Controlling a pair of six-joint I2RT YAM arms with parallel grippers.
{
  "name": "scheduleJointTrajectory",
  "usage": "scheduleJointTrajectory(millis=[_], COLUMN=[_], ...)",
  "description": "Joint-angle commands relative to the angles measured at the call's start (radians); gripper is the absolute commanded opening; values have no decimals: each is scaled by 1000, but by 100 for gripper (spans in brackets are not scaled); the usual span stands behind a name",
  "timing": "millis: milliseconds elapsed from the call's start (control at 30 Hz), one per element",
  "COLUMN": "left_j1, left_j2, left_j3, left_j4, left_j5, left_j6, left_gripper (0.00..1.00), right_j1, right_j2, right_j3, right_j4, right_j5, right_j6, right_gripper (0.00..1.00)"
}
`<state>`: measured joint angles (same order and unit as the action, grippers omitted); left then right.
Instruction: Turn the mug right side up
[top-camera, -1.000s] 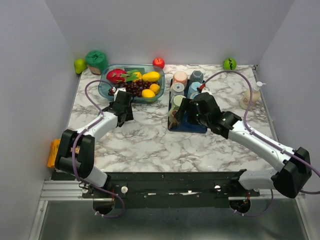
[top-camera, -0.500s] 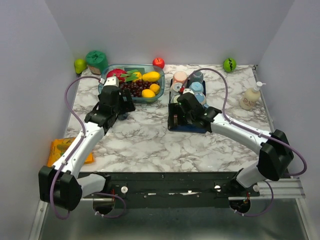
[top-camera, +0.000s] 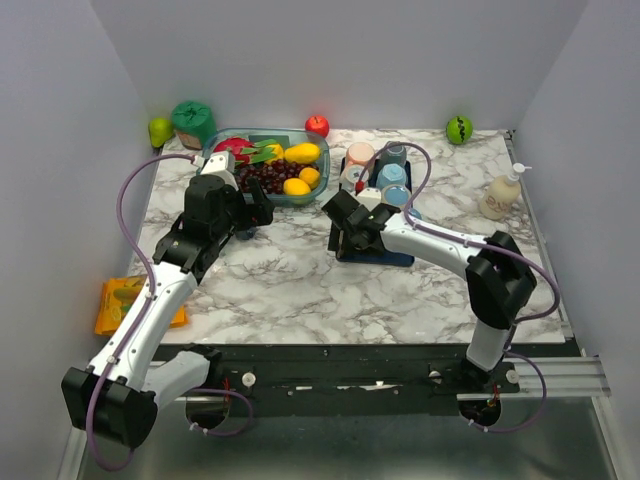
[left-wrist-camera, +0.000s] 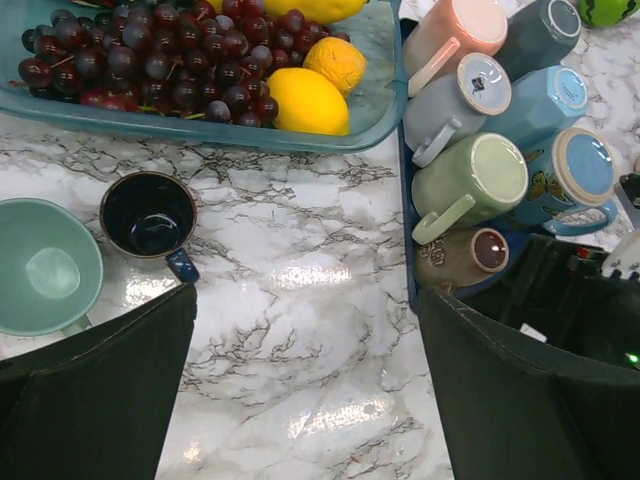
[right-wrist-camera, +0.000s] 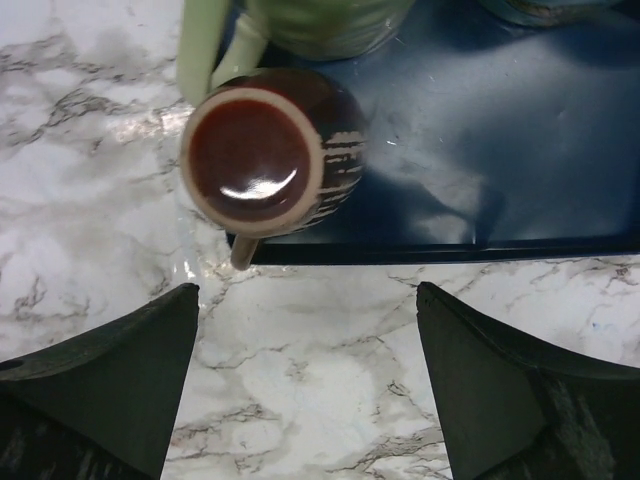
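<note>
A brown mug (right-wrist-camera: 265, 160) stands bottom up at the near-left corner of the blue tray (right-wrist-camera: 480, 150); its handle points toward me over the tray's edge. My right gripper (right-wrist-camera: 307, 290) hangs open above the marble just in front of it, not touching it. The same brown mug (left-wrist-camera: 465, 255) shows in the left wrist view, beside a green mug (left-wrist-camera: 470, 185). In the top view the right gripper (top-camera: 343, 228) covers that tray corner. My left gripper (top-camera: 252, 215) is open and empty over bare marble (left-wrist-camera: 305, 292). A dark blue mug (left-wrist-camera: 148, 213) and a teal mug (left-wrist-camera: 45, 265) stand upright beside it.
Several more mugs (left-wrist-camera: 455, 95) lie packed on the blue tray (top-camera: 385, 255). A clear bowl (top-camera: 212, 175) of fruit stands behind the left gripper. A soap bottle (top-camera: 503, 192) is at the right edge, toy fruit (top-camera: 317, 125) along the back wall, and an orange packet (top-camera: 120, 300) at the near left.
The right arm has come down at the tray's near-left corner. The left arm has risen from the upright mugs and its jaws have opened wider.
</note>
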<state>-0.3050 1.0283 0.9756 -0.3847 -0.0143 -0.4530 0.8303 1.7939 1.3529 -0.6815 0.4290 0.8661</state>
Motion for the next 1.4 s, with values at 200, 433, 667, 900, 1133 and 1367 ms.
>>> scheduleJointTrajectory(millis=[200,433,667,900,1133,1367], left_j1=[1,1,1,1,1,1], left_j2=[-17,-17,-14,-16,-16,-22], left_j3=[-6,-20,-32,-34,-40,-43], left_j4=[-8,-3,4,3,4,3], left_j5=[53,54,56,56,54,54], left_j6=[14,7,0,5,4,4], left_gripper=[99,99,99,99,99,99], right_j1=[3,1,1,1,3,1], right_j2=[94,59,24,27,41,55], right_j3=[51,-34,-84,-81,-75,-70], right_j4=[-39,-4,100,166,184,192], right_j5=[146,152,142,128,122,123], right_j6=[139,117,-28,-156,-216,-223], right_gripper=[88,74,42,36,42,32])
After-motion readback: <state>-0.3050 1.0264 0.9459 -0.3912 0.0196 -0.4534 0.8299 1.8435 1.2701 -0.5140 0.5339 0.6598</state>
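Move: The upside-down brown mug, its handle pointing back towards the robot, stands about 6 cm ahead of the right hand, 2 cm to its left and 3 cm below. The green mug is about 6 cm farther out than the brown one and 2 cm to its right; the butterfly mug lies some 14 cm ahead of the right hand and 7 cm right. From the left hand, the brown mug is about 5 cm ahead, 19 cm right and 19 cm below. The right hand sinks about 4 cm, easing right, then forward, closing its fingers around the brown mug's handle. ##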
